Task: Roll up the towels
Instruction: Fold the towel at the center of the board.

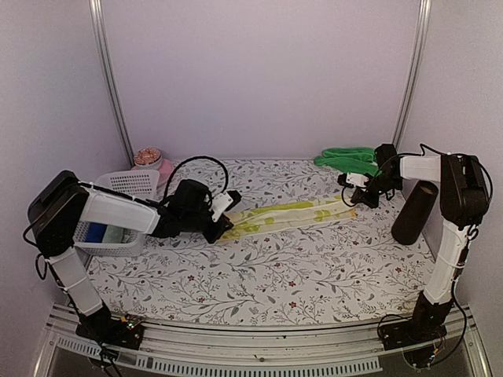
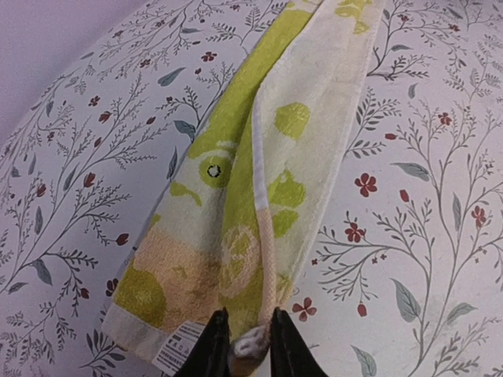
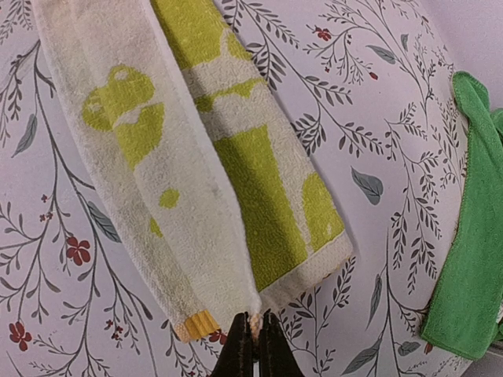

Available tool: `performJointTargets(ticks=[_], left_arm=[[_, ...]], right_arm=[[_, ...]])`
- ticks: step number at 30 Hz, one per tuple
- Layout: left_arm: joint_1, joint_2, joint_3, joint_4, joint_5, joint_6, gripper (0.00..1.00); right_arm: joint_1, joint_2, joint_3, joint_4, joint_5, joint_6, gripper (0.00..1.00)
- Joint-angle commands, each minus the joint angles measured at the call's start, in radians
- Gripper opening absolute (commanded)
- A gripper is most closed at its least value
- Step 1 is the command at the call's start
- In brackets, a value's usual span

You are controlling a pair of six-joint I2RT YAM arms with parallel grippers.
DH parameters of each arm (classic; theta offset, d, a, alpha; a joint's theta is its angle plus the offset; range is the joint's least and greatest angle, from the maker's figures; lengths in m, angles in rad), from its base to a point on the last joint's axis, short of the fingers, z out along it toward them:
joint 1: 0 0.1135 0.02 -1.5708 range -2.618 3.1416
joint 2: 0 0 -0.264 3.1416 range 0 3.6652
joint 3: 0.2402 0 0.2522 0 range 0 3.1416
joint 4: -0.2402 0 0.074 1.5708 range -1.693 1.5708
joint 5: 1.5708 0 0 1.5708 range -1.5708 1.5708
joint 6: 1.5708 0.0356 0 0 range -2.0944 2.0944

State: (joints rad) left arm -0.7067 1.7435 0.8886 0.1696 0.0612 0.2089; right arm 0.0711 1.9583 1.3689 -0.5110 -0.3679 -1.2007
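Observation:
The yellow-lime towel (image 1: 287, 214) lies folded into a long narrow strip across the middle of the flowered table, stretched between my two grippers. At the strip's left end my left gripper (image 1: 223, 223) pinches a bunched piece of the towel's hem (image 2: 236, 196) between its jaws (image 2: 250, 345), next to a white care label (image 2: 177, 345). My right gripper (image 1: 351, 198) is shut tight on the fold at the right end of the towel (image 3: 196, 157), seen close in the right wrist view (image 3: 256, 330). The plain green towel (image 1: 346, 159) lies crumpled at the back right (image 3: 468, 259), apart from both grippers.
A white mesh basket (image 1: 126, 188) stands at the left behind my left arm, with a pink bowl (image 1: 153, 163) beyond it. A dark cylinder (image 1: 414, 212) stands at the right edge by my right arm. Walls close off the back and sides.

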Motion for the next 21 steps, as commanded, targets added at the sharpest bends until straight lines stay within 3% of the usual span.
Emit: performJointTargets(ticks=[1, 7, 13, 21], left_arm=[[-0.004, -0.013, 0.010, -0.003, 0.012, 0.003, 0.16], [-0.005, 0.011, 0.018, -0.032, -0.010, 0.004, 0.00], [-0.005, -0.002, 0.022, -0.033, -0.054, 0.004, 0.00], [0.016, 0.029, 0.124, -0.004, -0.351, 0.001, 0.00]], right_arm=[[0.003, 0.001, 0.030, -0.014, 0.005, 0.008, 0.03], [0.003, 0.002, 0.032, -0.015, 0.004, 0.012, 0.03], [0.003, 0.004, 0.058, -0.014, 0.000, 0.021, 0.02], [0.002, 0.035, 0.186, 0.083, 0.012, 0.207, 0.02]])
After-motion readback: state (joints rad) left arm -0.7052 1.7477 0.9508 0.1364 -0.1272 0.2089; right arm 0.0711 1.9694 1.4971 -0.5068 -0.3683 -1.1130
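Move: The towel's loose upper corner lies at the left fingertips, level with them and about 2 cm lower; the towel's far edge is some 6 cm ahead and 3 cm left, and the white basket about 31 cm left and 5 cm ahead. The right hand already pinches the other upper corner; there the far edge is about 6 cm straight ahead, the green towel 17 cm ahead and 4 cm right, the dark cylinder 9 cm back and 17 cm right. The towel's loose corner is pinched as the left fingers, slightly open around it, shut fully almost in place. Then both hands set off together, carrying the upper layer's raised edge towards the far edge: the right hand, keeping its pinch, up and forward about 5 cm, the left forward some 4 cm, drifting left and up and turning about 10 degrees counter-clockwise. ##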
